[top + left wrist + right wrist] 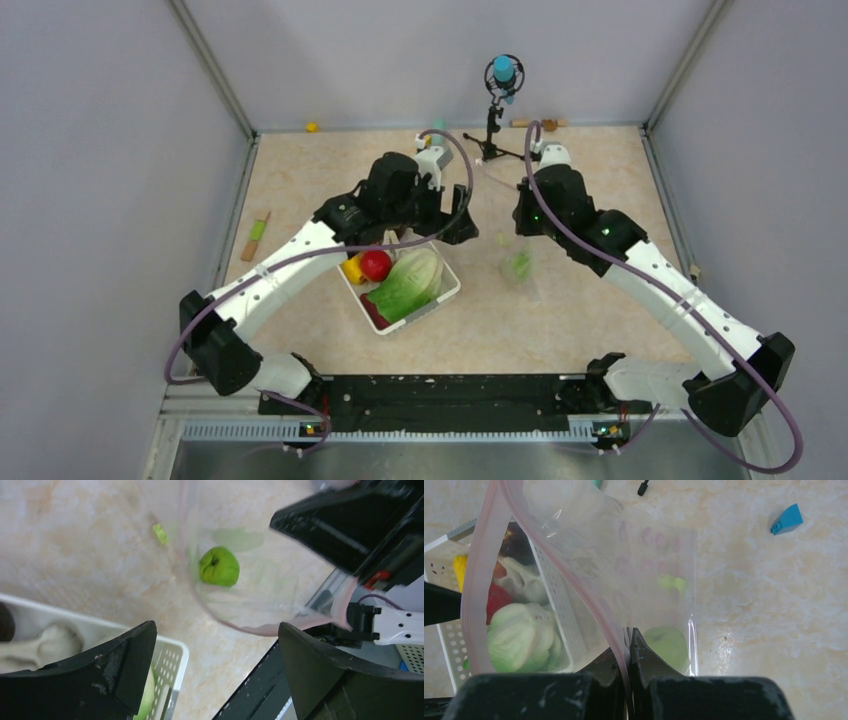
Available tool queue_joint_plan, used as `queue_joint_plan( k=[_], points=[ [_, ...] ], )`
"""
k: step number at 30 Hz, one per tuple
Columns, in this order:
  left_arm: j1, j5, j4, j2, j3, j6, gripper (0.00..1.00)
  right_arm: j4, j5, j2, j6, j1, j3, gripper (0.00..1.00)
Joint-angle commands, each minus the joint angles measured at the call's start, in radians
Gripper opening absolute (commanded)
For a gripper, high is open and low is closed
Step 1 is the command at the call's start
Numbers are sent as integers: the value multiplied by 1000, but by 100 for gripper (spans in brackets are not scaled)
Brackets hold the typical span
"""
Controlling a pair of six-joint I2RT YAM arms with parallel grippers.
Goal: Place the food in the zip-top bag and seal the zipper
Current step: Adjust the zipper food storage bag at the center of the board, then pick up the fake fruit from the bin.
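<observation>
The clear zip-top bag hangs open from my right gripper, which is shut on its pinkish zipper strip. A green apple lies inside the bag, also visible in the top view. My left gripper is open and holds nothing, hovering above the bag's mouth between the bag and the basket. The rest of the food sits in the white basket: a leafy cabbage, a red apple, a yellow piece and a whitish piece.
A small green block lies on the table beyond the bag, and a blue block lies to its right. A black stand with a blue-topped head rises at the back. A toy knife lies far left. Walls enclose three sides.
</observation>
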Motion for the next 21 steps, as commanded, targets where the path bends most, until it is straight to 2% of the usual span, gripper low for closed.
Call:
queue_joint_plan(
  k=[1,5,9,11,15,19,21],
  points=[
    [0,-122,12,-180,-110,-15,97,91,-12,-11,11,-9,-6,0],
    [5,-259,-40,-288,-234,-51,97,119,-21,-11,-6,-9,-38,0],
    [26,-446,-126,-345,-299,-135,97,135,-39,-7,-28,-10,-52,0],
    [37,-489,-127,-364,-335,-151,97,142,-35,-6,-35,-11,-56,0],
    [123,-456,-95,-357,-408,-185,97,145,-38,2,-44,-16,-58,0],
    [276,-301,0,-316,-516,-225,97,145,-43,8,-50,-18,-60,0],
    [318,-244,40,-304,-551,-225,97,145,-48,8,-52,-18,-64,0]
  ],
)
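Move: The red fruit in the white basket lies about 19 cm to the left of the open, empty left gripper, some 2 cm back and 21 cm below. Beside the red fruit, the peach is roughly 4 cm farther left and 6 cm farther out, and the cabbage 7 cm to its right and 4 cm nearer the base. The green pepper in the bag is about 12 cm right of the left hand and 2 cm back. From the right hand, the red fruit is some 30 cm left and 3 cm back. The left hand leaves the bag and swings about 17 cm to the left, nearly level at first with a slight draw back and out again, then sinks ever faster, some 11 cm in all, towards the red fruit in the basket; meanwhile the wrist swivels close to 40 degrees counter-clockwise and the fingers stay wide open, touching nothing yet. The right hand stays almost in place, easing down a centimetre, and keeps its pinch on the bag's pink zipper rim. ##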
